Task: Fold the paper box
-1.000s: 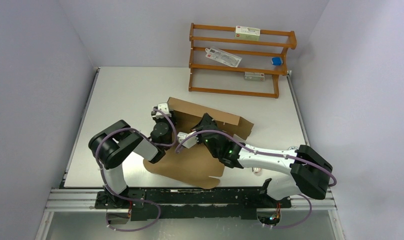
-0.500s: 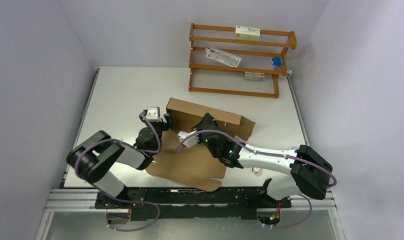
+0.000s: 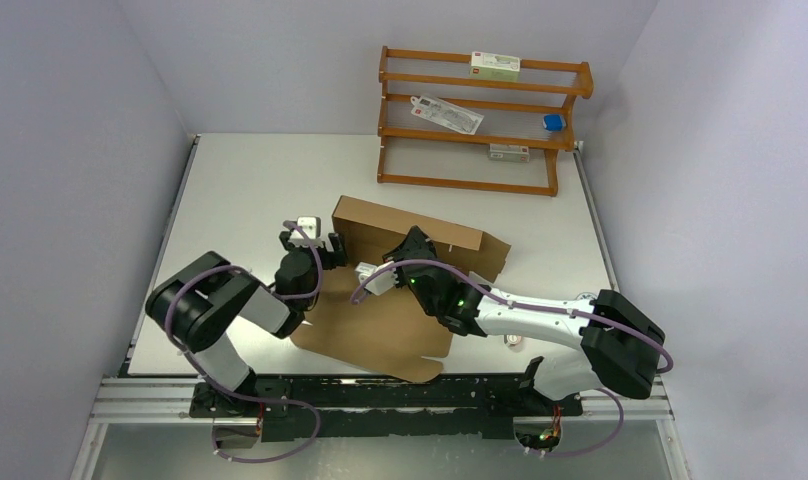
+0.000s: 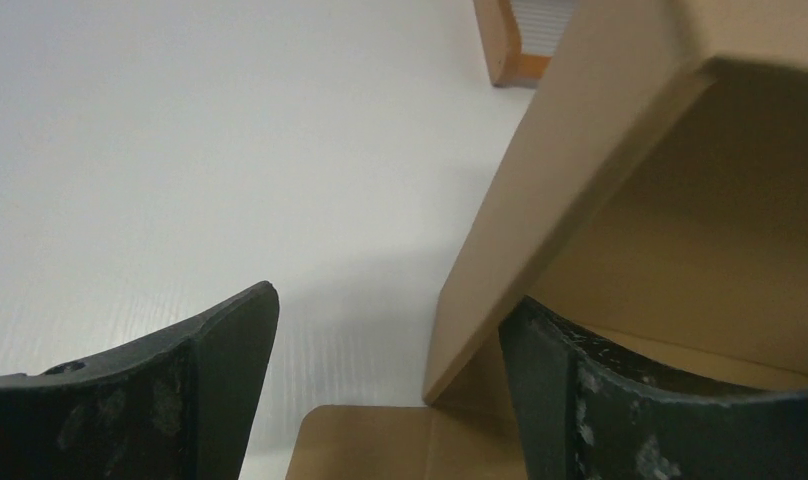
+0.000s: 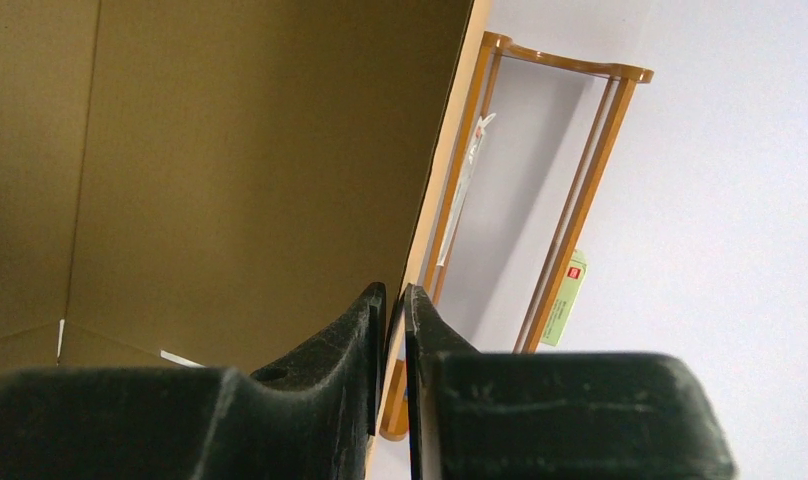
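Observation:
The paper box (image 3: pixel 385 320) is brown corrugated cardboard in the middle of the table. Its far wall (image 3: pixel 410 222) stands upright and a flat rounded flap lies toward the near edge. My right gripper (image 3: pixel 412 243) is shut on the top edge of that wall; the right wrist view shows the wall (image 5: pixel 230 170) pinched between the fingers (image 5: pixel 392 300). My left gripper (image 3: pixel 320 243) is open at the box's left end. In the left wrist view the box's left corner (image 4: pixel 540 230) stands between the fingers, just ahead of the tips, with the right finger (image 4: pixel 550 390) on the inner side.
A wooden rack (image 3: pixel 480 120) stands at the back of the table, holding a white-green carton (image 3: pixel 495 67), a flat packet and a small blue item. The rack also shows in the right wrist view (image 5: pixel 570 200). The table's left half (image 3: pixel 240 190) is bare white surface.
My left arm shifted only a little and opened its gripper wider at the box's left corner. The right gripper kept its hold on the wall.

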You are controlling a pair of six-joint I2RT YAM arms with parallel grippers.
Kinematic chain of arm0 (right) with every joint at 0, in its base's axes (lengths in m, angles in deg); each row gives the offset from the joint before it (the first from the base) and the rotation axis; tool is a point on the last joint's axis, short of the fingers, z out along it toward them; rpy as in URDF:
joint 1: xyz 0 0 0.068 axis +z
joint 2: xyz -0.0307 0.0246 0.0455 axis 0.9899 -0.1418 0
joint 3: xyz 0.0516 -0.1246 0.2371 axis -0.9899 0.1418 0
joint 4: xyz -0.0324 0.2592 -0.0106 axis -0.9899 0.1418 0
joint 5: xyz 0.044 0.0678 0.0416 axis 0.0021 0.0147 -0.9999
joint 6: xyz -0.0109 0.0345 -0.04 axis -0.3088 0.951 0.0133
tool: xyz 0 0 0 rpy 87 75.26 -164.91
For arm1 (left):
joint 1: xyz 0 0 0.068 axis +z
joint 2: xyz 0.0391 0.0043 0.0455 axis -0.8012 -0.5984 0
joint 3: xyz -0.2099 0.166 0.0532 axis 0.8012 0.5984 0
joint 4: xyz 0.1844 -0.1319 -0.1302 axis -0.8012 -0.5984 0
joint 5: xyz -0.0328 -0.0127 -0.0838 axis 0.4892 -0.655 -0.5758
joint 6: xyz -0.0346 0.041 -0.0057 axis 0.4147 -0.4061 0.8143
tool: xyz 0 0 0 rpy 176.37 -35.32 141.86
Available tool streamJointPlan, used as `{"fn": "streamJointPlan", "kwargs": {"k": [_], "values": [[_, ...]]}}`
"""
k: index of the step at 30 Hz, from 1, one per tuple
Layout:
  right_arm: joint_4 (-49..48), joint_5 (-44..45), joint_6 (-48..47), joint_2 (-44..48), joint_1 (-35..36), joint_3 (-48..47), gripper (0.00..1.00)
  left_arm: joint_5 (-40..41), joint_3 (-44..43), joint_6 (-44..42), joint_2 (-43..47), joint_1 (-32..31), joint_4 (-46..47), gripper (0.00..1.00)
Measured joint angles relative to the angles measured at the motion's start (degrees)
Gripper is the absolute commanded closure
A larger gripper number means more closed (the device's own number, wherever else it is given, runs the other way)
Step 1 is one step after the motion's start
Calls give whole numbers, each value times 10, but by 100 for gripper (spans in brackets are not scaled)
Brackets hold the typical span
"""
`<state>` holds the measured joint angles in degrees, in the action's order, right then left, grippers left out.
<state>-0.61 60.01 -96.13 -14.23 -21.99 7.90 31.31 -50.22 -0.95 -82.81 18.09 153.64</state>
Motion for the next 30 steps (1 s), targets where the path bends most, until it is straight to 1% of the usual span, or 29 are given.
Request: {"fn": "streamJointPlan", "kwargs": {"k": [4,8,9,11,14,18,22,26,30], "values": [[2,0,1,0,0,0,83,-16,0,10,-42,8,20,18],[4,0,3,0,0,0,79,-26,1,18,-62,8,44,20],[5,0,3,0,0,0,77,-28,3,20,-63,8,50,20],[6,0,6,0,0,0,67,-33,8,21,-63,8,62,20],[16,-1,20,0,0,-3,56,-43,12,22,-49,9,59,20],[54,-2,68,1,0,-33,47,-50,12,19,0,9,37,19],[90,-5,131,21,0,-63,43,-56,13,19,21,10,30,18],[114,-14,186,50,0,-71,41,-63,16,17,30,13,15,17],[121,-18,210,55,0,-78,41,-71,15,12,25,16,10,17]]}}
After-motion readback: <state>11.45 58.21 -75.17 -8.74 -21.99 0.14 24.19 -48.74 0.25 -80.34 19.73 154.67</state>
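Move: The right hand already pinches the front rim of the folded-up back wall. From there the box's left end wall is about 14 cm left, 1 cm ahead and 6 below; the right end flap is some 16 cm right, 2 back and 4 below. That left end wall is roughly 4 cm ahead and 4 right of the left hand, about level with it. The pinched rim is some 18 cm right of the left hand, 1 ahead and 9 higher. Upward by nearly 4 cm goes the right hand, after first staying put on the rim: its fingers spread well apart to let go of the cardboard, and the wrist rolls some 20 degrees, left side rising. The left hand, still open beside the left end wall, dips a couple of centimetres, climbs back a little above its start and edges about 1 cm right. ##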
